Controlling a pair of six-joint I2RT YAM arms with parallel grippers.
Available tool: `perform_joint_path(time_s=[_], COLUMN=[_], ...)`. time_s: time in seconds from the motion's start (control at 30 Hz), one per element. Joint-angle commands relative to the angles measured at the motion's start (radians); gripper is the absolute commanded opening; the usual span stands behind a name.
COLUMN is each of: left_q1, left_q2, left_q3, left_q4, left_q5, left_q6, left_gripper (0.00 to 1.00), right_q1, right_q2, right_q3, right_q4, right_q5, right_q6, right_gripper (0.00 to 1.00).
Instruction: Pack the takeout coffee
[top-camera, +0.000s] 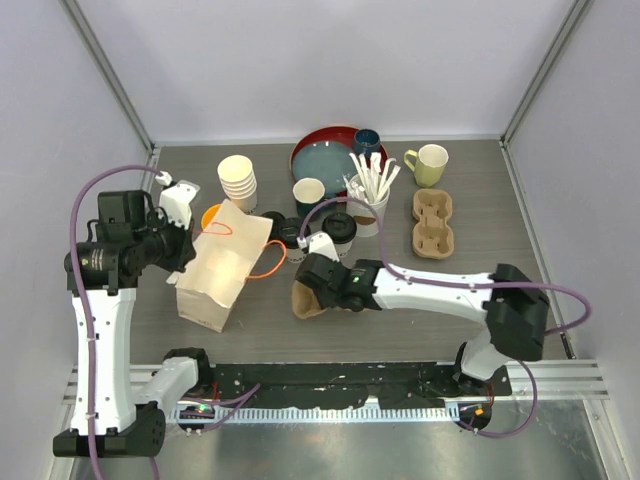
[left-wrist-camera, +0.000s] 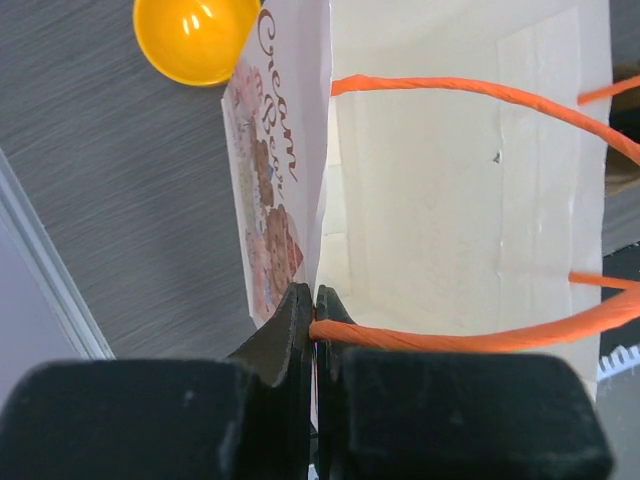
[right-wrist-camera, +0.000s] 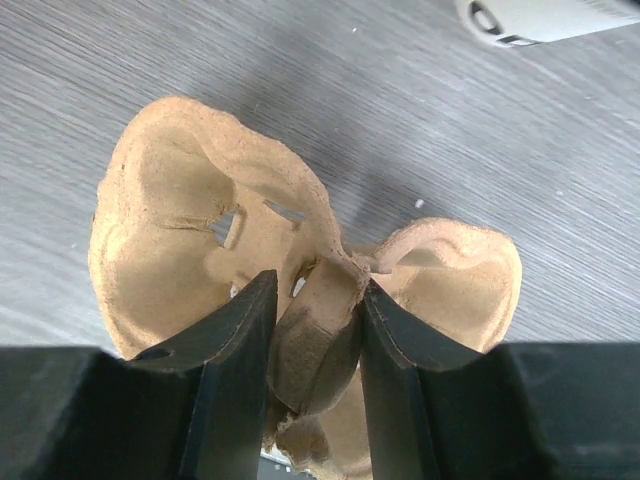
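One takeout coffee (top-camera: 340, 228), a cream cup with a black lid, stands at mid table. A second cream cup with a dark top (top-camera: 308, 190) stands behind it. My left gripper (top-camera: 188, 252) (left-wrist-camera: 315, 300) is shut on the rim of a paper bag (top-camera: 225, 265) (left-wrist-camera: 450, 200) where its orange handle (left-wrist-camera: 460, 335) joins. The bag stands open. My right gripper (top-camera: 318, 285) (right-wrist-camera: 315, 285) is closed on the centre ridge of a brown pulp cup carrier (top-camera: 303, 300) (right-wrist-camera: 170, 210), both fingers touching it, in front of the cups.
A second pulp carrier (top-camera: 432, 222) lies at the right. A stack of paper cups (top-camera: 238, 180), a red plate (top-camera: 318, 140), a dark teal mug (top-camera: 367, 141), a yellow-green mug (top-camera: 430, 163) and a cup of sticks (top-camera: 370, 205) stand behind. An orange bowl (left-wrist-camera: 195, 35) is beside the bag.
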Motion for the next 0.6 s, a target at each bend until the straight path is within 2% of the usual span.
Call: perform_joint_path(time_s=[0.0, 0.23, 0.37, 0.47, 0.57], left_q1=[-0.011, -0.017, -0.017, -0.017, -0.017], left_q2=[-0.018, -0.017, -0.017, -0.02, -0.015], left_q3=[0.037, 0.027, 0.028, 0.023, 0.005], left_q4=[-0.064, -0.111, -0.124, -0.118, -0.1], left_q5=[0.096, 0.198, 0.26, 0.303, 0.315], left_q6=[0.024, 0.038, 0.031, 0.008, -0.011], left_gripper=[0.0, 0.0, 0.0, 0.0, 0.0], right_q1=[-0.002, -0.002, 0.0, 0.001, 0.012], right_q2=[-0.185, -0.452, -0.558, -0.534, -0.436], right_q3=[0.018, 0.147, 0.242, 0.349, 0.486], right_q4=[-0.067, -0.199, -0.141, -0.099, -0.072], right_q5=[0.071, 0.188, 0.209, 0.186, 0.075], right_q6=[-0.022, -0.069, -0.184, -0.258, -0.351], right_gripper=[0.41, 0.41, 0.39, 0.39, 0.39])
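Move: The right hand already holds the cup carrier; the paper bag's middle lies about 13 cm to its left, 2 cm ahead and some 5 cm higher. The two lidded cups stand 8 to 9 cm ahead of that hand, one 3 cm left, the other 5 cm right; the yellow bowl is 10 cm ahead, 17 cm left. The left hand still pinches the bag's rim, the bag's middle about 6 cm right, 2 cm ahead and 14 cm below. Right hand hoists the carrier some 30 cm, fingers tilting up; left hand draws the bag's rim 4 cm right. ##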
